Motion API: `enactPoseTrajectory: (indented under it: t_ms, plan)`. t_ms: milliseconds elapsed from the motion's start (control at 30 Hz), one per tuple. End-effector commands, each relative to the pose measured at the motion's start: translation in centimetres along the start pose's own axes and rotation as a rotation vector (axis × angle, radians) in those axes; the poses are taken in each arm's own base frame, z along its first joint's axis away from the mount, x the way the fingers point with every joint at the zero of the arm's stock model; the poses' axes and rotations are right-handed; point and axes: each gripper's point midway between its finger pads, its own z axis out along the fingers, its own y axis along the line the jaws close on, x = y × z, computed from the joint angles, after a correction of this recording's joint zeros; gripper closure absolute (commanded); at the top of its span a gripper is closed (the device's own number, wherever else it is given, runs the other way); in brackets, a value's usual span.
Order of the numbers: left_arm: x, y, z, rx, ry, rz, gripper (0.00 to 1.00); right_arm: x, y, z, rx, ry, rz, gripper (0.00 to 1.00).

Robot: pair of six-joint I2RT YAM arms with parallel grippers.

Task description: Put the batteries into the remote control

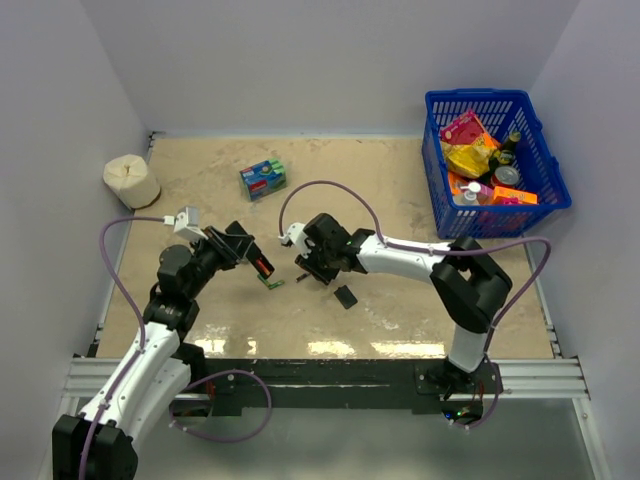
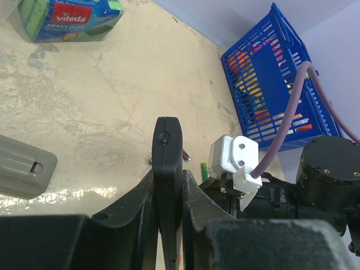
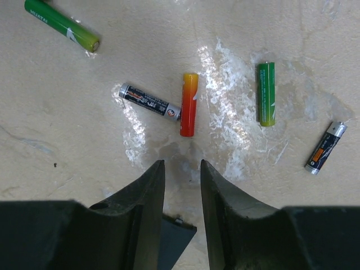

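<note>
My left gripper (image 2: 169, 174) is shut on the black remote control (image 2: 167, 140), held edge-on above the table; in the top view the remote (image 1: 262, 267) shows a bit of orange-red. My right gripper (image 3: 182, 164) hovers just right of it (image 1: 305, 262), jaws a narrow gap apart with nothing between them. Several batteries lie on the table ahead of it: an orange-red one (image 3: 189, 104), a black-and-silver one (image 3: 149, 102) touching it, green ones (image 3: 266, 93) (image 3: 63, 25) and another black one (image 3: 325, 147). The small black back cover (image 3: 174, 236) (image 1: 346, 296) lies under the right fingers.
A grey remote (image 2: 22, 169) lies left of the held one. A blue-green sponge packet (image 1: 263, 178) sits at the back middle, a paper roll (image 1: 131, 181) at the back left, and a blue basket (image 1: 495, 160) of groceries at the back right.
</note>
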Motion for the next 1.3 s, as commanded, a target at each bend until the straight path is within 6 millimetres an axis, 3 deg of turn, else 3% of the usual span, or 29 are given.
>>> enactPoseTrajectory:
  t_ms: [0, 633, 767, 867, 967, 1267]
  plan:
    - [-0.7, -0.6, -0.1, 0.028, -0.029, 0.010, 1.00, -3.1, -0.6, 0.0, 0.033, -0.076, -0.035, 0.65]
    - [-0.8, -0.8, 0.0, 0.037, -0.032, 0.016, 1.00, -2.1, -0.8, 3.0, 0.031, -0.008, -0.067, 0.72]
    - [-0.8, -0.8, 0.0, 0.042, -0.032, 0.016, 1.00, -1.4, -0.8, 3.3, 0.026, 0.018, -0.073, 0.84]
    - [-0.8, -0.9, 0.1, 0.050, -0.030, 0.018, 1.00, -1.3, -0.7, 3.0, 0.021, 0.020, -0.073, 0.95]
    - [-0.6, -1.0, 0.2, 0.063, -0.030, 0.012, 1.00, -1.7, -0.7, 2.2, 0.025, -0.001, -0.061, 1.00]
    - [0.2, -2.0, 0.8, 0.176, -0.039, -0.088, 1.00, -3.4, -0.8, -2.6, 0.053, -0.092, 0.020, 1.00]
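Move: Just in front of the right hand lies the loose red battery, about 3 cm ahead, 3 cm to its left and 2 cm below. A black battery touches its side, 1 cm ahead and 5 cm left of the hand. A green one lies 8 cm ahead and 1 cm left, the other black one some 9 cm ahead and 5 cm right, both 2 cm below. From the left hand, the red battery is about 15 cm right, 2 cm ahead and 16 cm below. Easing forward, left and down by about 3 cm in all, the right hand brings its slightly open fingers around the near end of the red battery, shuts them to pinch it, then starts up and back towards the right by about 1 cm. The left hand keeps its hold on the remote and only at the end begins to dip and shift right, about 1.5 cm. ##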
